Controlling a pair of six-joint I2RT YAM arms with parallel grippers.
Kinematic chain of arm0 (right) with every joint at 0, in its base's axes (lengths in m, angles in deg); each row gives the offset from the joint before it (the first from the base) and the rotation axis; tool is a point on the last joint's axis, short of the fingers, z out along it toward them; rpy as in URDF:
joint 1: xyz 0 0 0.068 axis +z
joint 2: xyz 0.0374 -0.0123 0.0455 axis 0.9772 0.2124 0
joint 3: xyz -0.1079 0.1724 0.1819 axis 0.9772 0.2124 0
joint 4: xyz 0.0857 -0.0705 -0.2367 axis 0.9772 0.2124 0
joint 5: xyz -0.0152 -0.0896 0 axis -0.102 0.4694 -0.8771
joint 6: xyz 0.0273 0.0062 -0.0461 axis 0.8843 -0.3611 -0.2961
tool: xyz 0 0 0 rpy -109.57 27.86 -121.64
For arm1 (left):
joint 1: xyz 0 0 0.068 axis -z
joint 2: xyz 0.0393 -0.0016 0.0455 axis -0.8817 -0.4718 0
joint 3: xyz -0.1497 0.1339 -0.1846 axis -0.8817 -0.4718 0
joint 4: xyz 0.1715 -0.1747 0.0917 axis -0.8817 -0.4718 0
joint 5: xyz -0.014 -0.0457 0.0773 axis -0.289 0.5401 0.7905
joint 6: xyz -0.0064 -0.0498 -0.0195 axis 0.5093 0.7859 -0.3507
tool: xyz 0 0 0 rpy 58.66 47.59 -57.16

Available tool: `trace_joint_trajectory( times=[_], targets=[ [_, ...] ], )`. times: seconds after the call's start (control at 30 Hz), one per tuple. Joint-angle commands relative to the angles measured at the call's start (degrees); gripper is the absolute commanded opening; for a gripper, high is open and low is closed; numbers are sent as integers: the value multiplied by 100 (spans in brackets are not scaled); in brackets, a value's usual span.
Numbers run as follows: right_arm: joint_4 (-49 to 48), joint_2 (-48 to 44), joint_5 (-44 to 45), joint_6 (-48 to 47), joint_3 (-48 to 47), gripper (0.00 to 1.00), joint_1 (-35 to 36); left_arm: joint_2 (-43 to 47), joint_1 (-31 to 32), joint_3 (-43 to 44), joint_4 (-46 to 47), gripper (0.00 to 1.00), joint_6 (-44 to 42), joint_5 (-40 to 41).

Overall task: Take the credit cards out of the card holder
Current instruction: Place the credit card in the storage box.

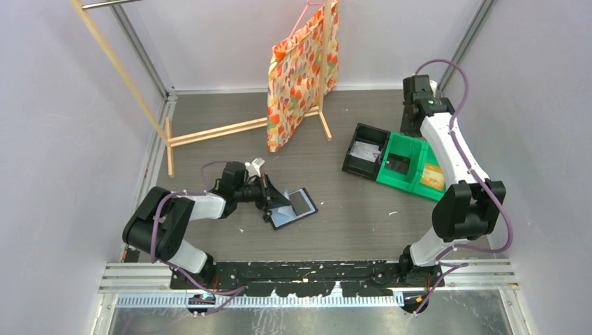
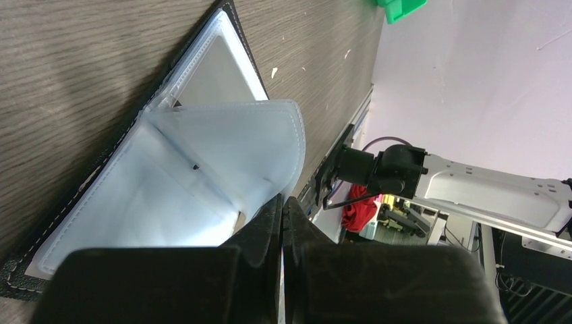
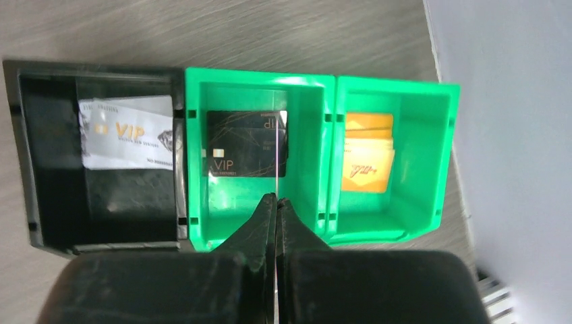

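The card holder (image 1: 294,208) lies open on the table, black outside with pale clear pockets (image 2: 168,175). One clear sleeve (image 2: 256,142) stands raised, and a dark grey card (image 2: 217,67) shows in the far pocket. My left gripper (image 2: 283,200) (image 1: 269,197) is shut, its tips against the raised sleeve's lower edge; whether they pinch it I cannot tell. My right gripper (image 3: 276,200) (image 1: 410,124) hangs over the middle green bin (image 3: 307,202), shut on a credit card (image 3: 277,155) seen edge-on as a thin pale line.
A black bin (image 3: 40,202) holds a silver VIP card (image 3: 125,131). A black VIP card (image 3: 236,145) lies in the middle green bin and orange cards (image 3: 367,152) in the right green bin (image 3: 425,202). A patterned bag (image 1: 300,77) hangs on a wooden rack (image 1: 216,131) at the back.
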Motion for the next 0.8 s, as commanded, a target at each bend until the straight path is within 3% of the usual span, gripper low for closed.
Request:
trace_joint_trajectory(
  times=[0.0, 0.13, 0.37, 0.53, 0.77],
  targets=[
    [-619, 54, 60, -1972, 12, 1, 377, 97, 55, 65, 237, 1, -33, -45],
    [-1473, -362, -60, -3386, 772, 1, 606, 116, 85, 54, 249, 1, -31, -25],
    [-2936, -1405, -1230, -6204, 2501, 1, 603, 71, 142, 36, 389, 1, 36, -67],
    [-3510, -1531, -1431, -7058, 2997, 1, 564, 79, 182, 19, 485, 1, 97, -81],
    [-3939, -1533, -1574, -7468, 3172, 1, 430, 86, 220, -25, 688, 0, 191, -102]
  ],
)
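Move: The held card is to go to the middle green compartment, the one with the black VIP cards; its centre lies about 3 cm ahead of the right hand, 2 cm left and some 17 cm below. At similar depth, the gold-card compartment is 10 cm right and 1 cm back, the black box with white cards 14 cm left and 8 cm ahead. From the left hand, the middle compartment lies roughly 19 cm ahead, 39 cm right and 5 cm below. The card, still pinched on edge between the right fingertips, is swung around above the boxes: the right wrist turns counter-clockwise some 60 degrees while its left side dips about 35. Meanwhile the hand sinks about 4 cm and shifts 3.5 cm left towards the middle green compartment, with a small forward, back and forward sway; the fingers stay shut. ##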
